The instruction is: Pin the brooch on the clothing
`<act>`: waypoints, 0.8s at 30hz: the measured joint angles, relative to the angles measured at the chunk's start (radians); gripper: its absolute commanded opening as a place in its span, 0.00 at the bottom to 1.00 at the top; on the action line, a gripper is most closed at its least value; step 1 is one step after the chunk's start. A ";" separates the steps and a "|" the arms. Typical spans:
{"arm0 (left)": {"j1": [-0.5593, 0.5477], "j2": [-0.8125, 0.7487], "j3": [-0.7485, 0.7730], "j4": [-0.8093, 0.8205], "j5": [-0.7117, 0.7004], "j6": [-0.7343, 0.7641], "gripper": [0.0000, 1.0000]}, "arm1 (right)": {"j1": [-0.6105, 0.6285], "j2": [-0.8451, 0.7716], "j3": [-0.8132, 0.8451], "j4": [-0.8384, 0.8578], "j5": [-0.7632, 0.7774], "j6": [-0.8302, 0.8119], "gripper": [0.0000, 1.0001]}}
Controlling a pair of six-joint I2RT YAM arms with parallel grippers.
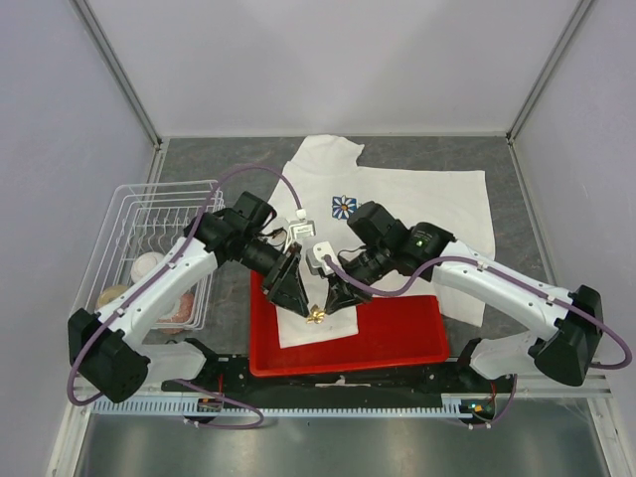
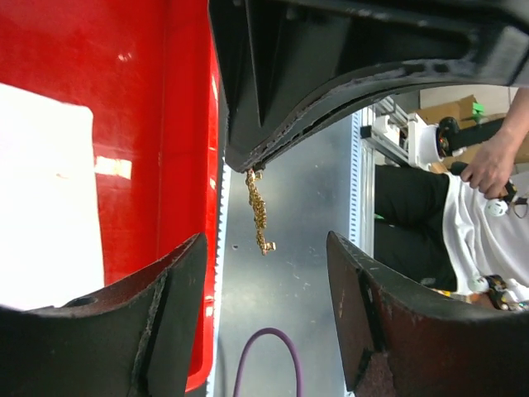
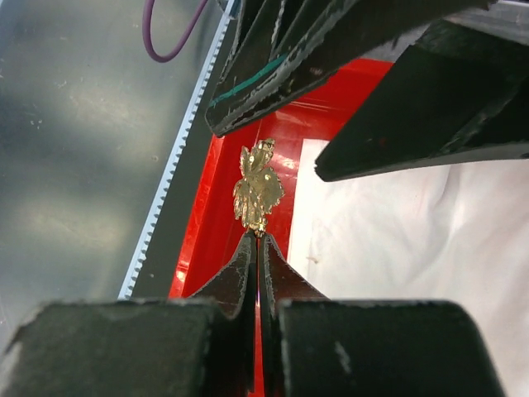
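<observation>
The gold brooch hangs above the red tray, and my right gripper is shut on its lower edge. In the right wrist view the brooch sticks out just past the shut right gripper. My left gripper stands open right beside it. In the left wrist view the brooch shows edge-on, ahead of the open left gripper and untouched by its fingers. The white T-shirt with its blue daisy print lies flat, one part draped into the tray under the brooch.
A white wire basket with round items stands at the left. Small white mounts sit on my arms behind the grippers. The tray's red wall is well below my left fingers. A person sits beyond the near table edge.
</observation>
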 measured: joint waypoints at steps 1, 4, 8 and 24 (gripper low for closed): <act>-0.012 0.001 -0.015 0.001 0.000 -0.007 0.64 | 0.003 0.003 0.003 -0.007 0.004 -0.006 0.00; -0.037 0.006 -0.042 0.016 -0.009 -0.034 0.61 | 0.016 0.013 0.015 -0.031 0.016 -0.021 0.00; -0.056 0.014 -0.056 0.054 -0.021 -0.081 0.57 | 0.032 0.019 0.033 -0.051 0.034 -0.034 0.00; -0.117 0.022 -0.078 0.171 -0.060 -0.171 0.45 | 0.052 0.048 0.068 -0.101 0.053 -0.045 0.00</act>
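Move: The gold brooch, pinched in the right fingertips, lies about 4 cm right of the left hand, 2 cm back and 2 cm below; from the right hand it is some 2 cm left, 1 cm back and 1 cm below. From the right hand, the clothing's loose corner over the red tray is about 3 cm left, 1 cm back and 19 cm below; the blue flower patch is roughly 22 cm ahead, 3 cm right and 20 cm below. The left hand eases about 3 cm down and right towards the brooch, fingers narrowing; the right keeps its pinch. ##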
